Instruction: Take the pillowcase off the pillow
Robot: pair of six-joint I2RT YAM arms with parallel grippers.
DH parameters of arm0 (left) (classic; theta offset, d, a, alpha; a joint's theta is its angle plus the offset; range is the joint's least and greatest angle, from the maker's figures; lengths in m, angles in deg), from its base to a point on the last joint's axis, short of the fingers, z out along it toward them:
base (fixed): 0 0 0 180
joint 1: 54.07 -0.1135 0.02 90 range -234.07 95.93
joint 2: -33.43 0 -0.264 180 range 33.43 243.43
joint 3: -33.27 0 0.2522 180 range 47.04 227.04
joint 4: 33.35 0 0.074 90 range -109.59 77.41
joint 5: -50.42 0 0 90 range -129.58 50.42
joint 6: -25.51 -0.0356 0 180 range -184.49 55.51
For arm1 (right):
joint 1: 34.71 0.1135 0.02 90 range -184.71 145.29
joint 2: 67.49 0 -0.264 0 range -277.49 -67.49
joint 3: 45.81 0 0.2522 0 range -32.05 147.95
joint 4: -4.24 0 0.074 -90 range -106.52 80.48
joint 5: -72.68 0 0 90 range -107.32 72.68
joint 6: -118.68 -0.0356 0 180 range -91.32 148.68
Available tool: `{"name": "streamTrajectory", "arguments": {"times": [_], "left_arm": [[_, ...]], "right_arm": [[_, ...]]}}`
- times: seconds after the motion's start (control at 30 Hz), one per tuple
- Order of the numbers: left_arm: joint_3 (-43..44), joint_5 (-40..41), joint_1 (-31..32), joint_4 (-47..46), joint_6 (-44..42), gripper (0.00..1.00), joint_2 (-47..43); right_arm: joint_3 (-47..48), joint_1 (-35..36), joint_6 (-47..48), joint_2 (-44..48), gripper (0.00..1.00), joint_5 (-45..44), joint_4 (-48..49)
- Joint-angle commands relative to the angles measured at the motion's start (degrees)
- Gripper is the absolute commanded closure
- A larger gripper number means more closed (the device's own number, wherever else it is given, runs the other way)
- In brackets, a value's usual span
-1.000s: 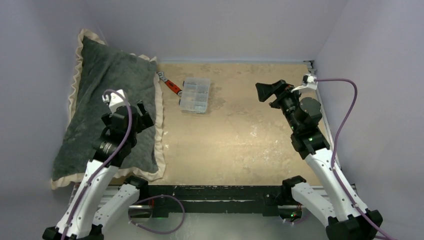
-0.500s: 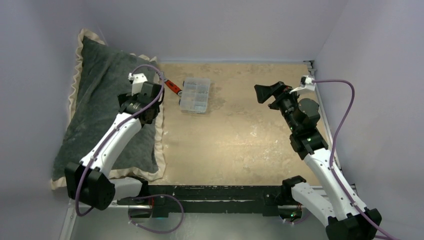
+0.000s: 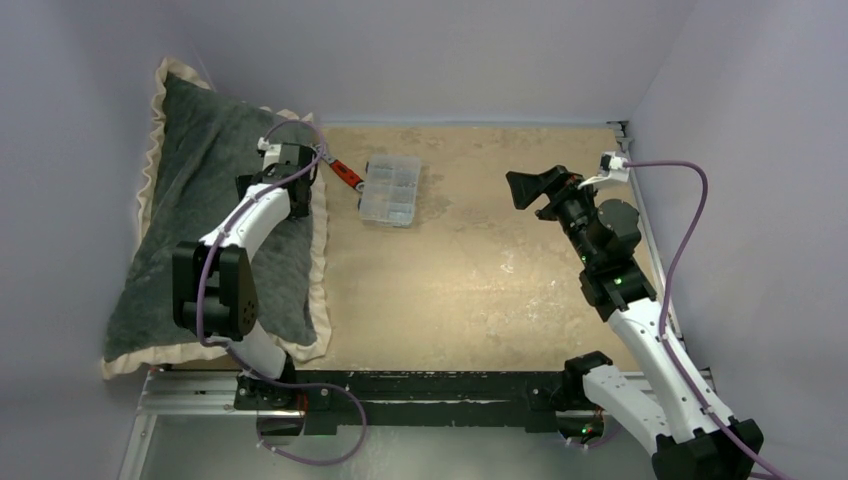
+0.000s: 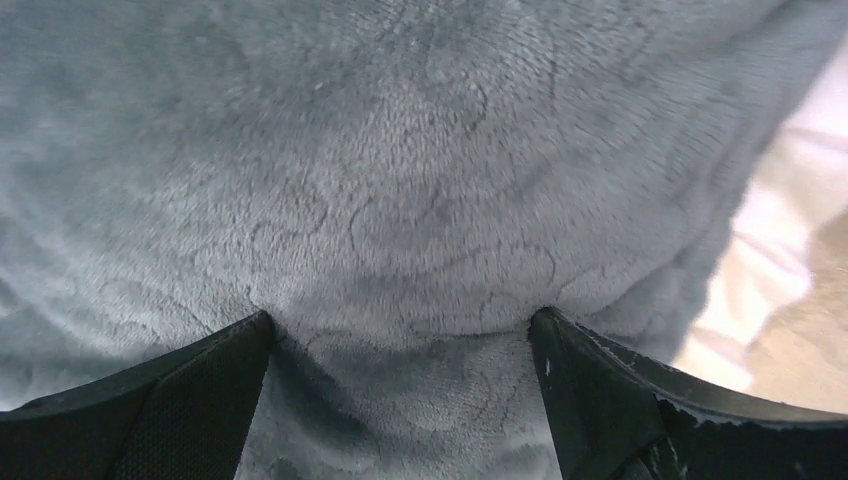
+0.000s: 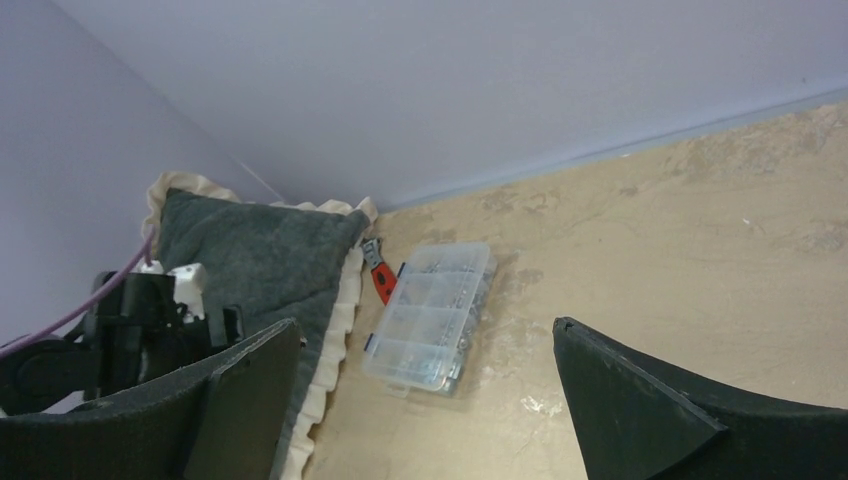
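The pillowcase (image 3: 215, 210) lies along the table's left side, leaning on the left wall, dark grey plush side up with a cream frill (image 3: 320, 250) around it. It looks plump; the pillow itself is hidden inside it. My left gripper (image 3: 280, 190) is stretched out over the cover's far right part. In the left wrist view this gripper (image 4: 400, 320) is open, both fingertips (image 4: 255, 335) pressing into the grey plush (image 4: 400, 200), which bulges between them. My right gripper (image 3: 530, 185) hangs open over the table's right side, nothing between its fingers (image 5: 240, 390).
A clear plastic compartment box (image 3: 392, 189) sits on the tan table (image 3: 480, 270) just right of the frill. A red-handled tool (image 3: 343, 172) lies between box and frill. Lilac walls close in the left, back and right sides.
My left arm has reached forward from the cover's middle to its far right part and lowered its open fingers onto the plush. The right arm has barely shifted.
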Motion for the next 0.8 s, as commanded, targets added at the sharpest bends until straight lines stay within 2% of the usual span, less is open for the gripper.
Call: {"name": "streamTrajectory", "arguments": {"times": [0.0, 0.1, 0.17, 0.23, 0.3, 0.4, 0.6, 0.77], "left_arm": [[-1.26, -5.5, -4.01, -3.59, -1.97, 0.01, 5.44], [-0.29, -12.83, -6.8, -3.2, -1.57, 0.03, 9.97], [-0.08, -16.45, -8.84, -3.31, -1.68, 0.12, 11.59], [-0.57, -18.38, -10.21, -4.16, -1.71, 0.26, 11.92], [-0.57, -20.21, -10.8, -4.24, -1.97, 0.52, 12.14], [-0.53, -22.37, -10.9, -4.03, -2.32, 1.0, 10.48], [-3.42, -26.53, -10.89, -7.76, -0.97, 1.0, -1.62], [0.64, -33.49, -10.02, -6.43, 1.96, 1.0, -8.99]], "right_arm": [[-0.48, 0.12, 1.12, 0.21, 0.01, 1.68, 3.47], [-0.62, 0.05, 1.34, -0.46, 0.01, 1.99, 3.85], [-0.3, 0.12, 1.53, -0.76, 0.01, 2.06, 3.47], [-0.09, 0.12, 1.8, -0.65, 0.01, 2.06, 3.23], [-0.2, 0.12, 1.91, -0.22, 0.01, 2.14, 3.53], [-0.51, 0.05, 2.05, 0.55, 0.01, 2.63, 4.0], [-0.65, 0.12, 3.36, 0.99, 0.01, 2.94, 5.3], [-0.65, 0.11, 3.93, 1.12, 0.01, 3.82, 5.4]]}}
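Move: The grey pillowcase patch I'm after is roughly 7 cm beneath my open left fingers, about 3 cm to their left and 1 cm ahead. The cream frill of the pillow's right edge runs level with my left hand, about 11 cm right. Beyond it the red wrench is some 17 cm right and 9 ahead, the clear box 28 right and 5 ahead. From my right hand the patch lies roughly 55 cm left, 6 ahead and 27 lower. I drive my left hand down about 7 cm and slightly left into the grey cloth, shutting my fingers from wide open as it bottoms out so they pinch up a fold. Still gripping, I lift some 5 cm and ease back right a little, rolling the wrist about 20 degrees so the fingers point more steeply down. ##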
